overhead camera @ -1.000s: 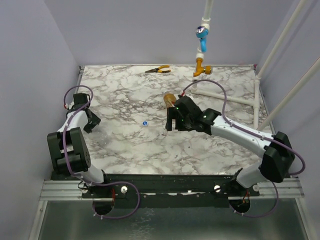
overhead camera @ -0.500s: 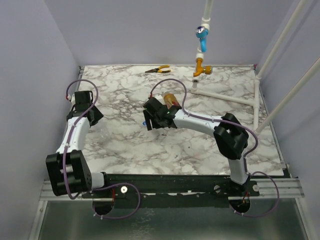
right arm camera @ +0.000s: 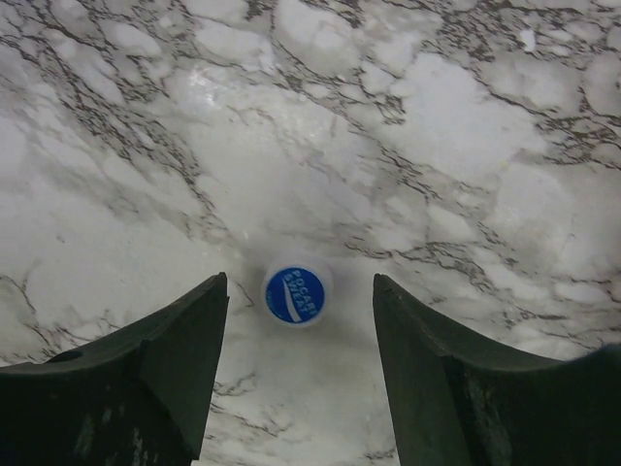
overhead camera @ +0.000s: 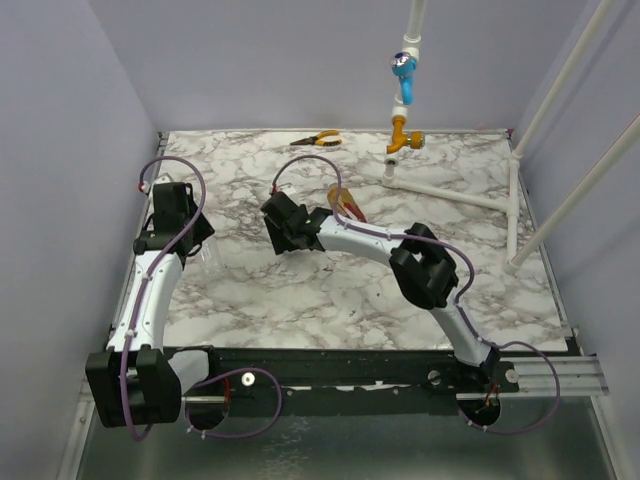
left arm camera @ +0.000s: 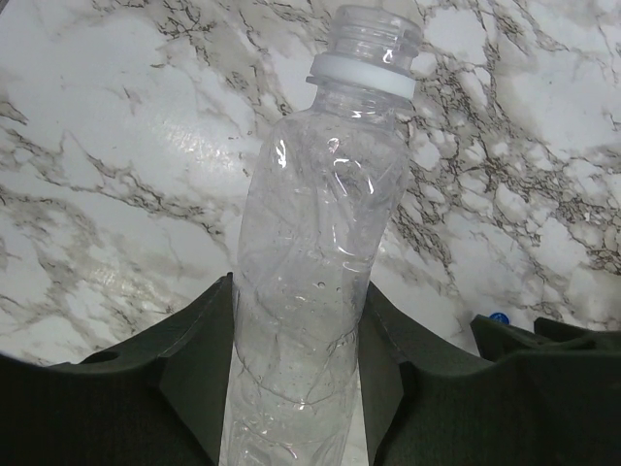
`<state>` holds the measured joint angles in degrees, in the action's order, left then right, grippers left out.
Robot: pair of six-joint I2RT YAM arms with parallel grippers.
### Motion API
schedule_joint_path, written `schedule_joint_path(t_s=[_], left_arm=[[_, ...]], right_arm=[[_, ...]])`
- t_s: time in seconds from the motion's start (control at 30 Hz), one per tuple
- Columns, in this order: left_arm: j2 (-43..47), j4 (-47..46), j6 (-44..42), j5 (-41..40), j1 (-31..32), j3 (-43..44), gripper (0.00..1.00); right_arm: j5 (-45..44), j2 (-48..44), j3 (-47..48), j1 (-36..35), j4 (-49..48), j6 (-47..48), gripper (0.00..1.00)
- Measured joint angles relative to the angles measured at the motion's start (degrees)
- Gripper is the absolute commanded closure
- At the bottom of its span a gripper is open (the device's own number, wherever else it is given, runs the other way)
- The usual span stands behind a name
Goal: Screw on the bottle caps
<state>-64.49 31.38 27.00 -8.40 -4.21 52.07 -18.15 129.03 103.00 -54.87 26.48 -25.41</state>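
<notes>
A clear label-less bottle point(left arm camera: 312, 282) with a white neck ring and an uncapped mouth sits between my left gripper's point(left arm camera: 299, 283) jaws, which are shut on its body. On the marble lies a bottle cap point(right arm camera: 295, 294), blue-topped with a white rim, between the spread fingers of my right gripper point(right arm camera: 299, 280), and neither finger touches it. From above, the right gripper point(overhead camera: 284, 240) covers the cap, and the left gripper point(overhead camera: 192, 243) is at the table's left. A bottle with amber contents and a red label point(overhead camera: 344, 201) lies behind the right arm.
Orange-handled pliers point(overhead camera: 316, 140) lie at the back edge. A blue valve handle point(overhead camera: 403, 75) with an orange fitting hangs at the back right over white pipes point(overhead camera: 445, 190). The right gripper's dark body and the cap's blue edge point(left arm camera: 498, 317) show low right in the left wrist view.
The right arm swung left, from beside the amber bottle to over the blue cap, and its jaws narrowed. The left arm stretched out along the left side, still holding the clear bottle.
</notes>
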Motion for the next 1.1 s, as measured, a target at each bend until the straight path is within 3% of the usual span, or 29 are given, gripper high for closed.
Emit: schedule_joint_path(t_s=[0.13, 0.4, 0.6, 0.8, 0.9, 1.1], left_arm=[[0.22, 0.26, -0.44, 0.09, 0.59, 0.0, 0.63], [1.6, 1.03, -1.33, 0.09, 1.86, 0.0, 0.63], [1.92, 1.09, -1.46, 0.09, 2.51, 0.0, 0.63], [1.92, 1.09, -2.01, 0.11, 3.61, 0.0, 0.61], [2.12, 0.85, -2.54, 0.42, 5.66, 0.0, 0.6], [7.37, -5.88, -4.09, 3.34, 16.92, -2.36, 0.59]], right_arm=[[-0.83, 4.15, 5.79, -1.16, 2.1, -0.13, 0.47], [-4.66, 6.91, 8.57, -1.64, 6.43, -3.04, 0.49], [-4.33, 6.6, 7.8, -1.64, 5.9, -4.46, 0.68], [-4.2, 6.03, 6.95, -1.64, 5.77, -5.27, 0.75], [-4.07, 3.76, 3.67, -1.64, 6.05, -5.99, 0.76], [-2.43, -8.44, -9.49, -0.63, 8.41, -7.13, 0.76]])
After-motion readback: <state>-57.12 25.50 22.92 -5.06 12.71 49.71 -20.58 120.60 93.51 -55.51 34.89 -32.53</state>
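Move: The blue cap lies flat on the table, almost between my right fingertips: about 3 cm below them and 1 cm to their left, neither ahead nor back. The red bottle lies on its side some 10 cm ahead of my right hand and 12 cm to its right, 1 cm lower. My left hand already holds the clear bottle in the air; from that hand the cap is about 19 cm to the right, 4 cm ahead and 14 cm down. I lower my right hand about 2 cm, edging just left over the blue cap, and close my fingers to pinch its rim. Then I lift about 2 cm while carrying it some 6 cm right and 4 cm back. My left hand, keeping its grip on the clear bottle, drifts right, then sweeps faster towards my right hand, about 10 cm in all, rising nearly 4 cm and turning some 20 degrees clockwise. ##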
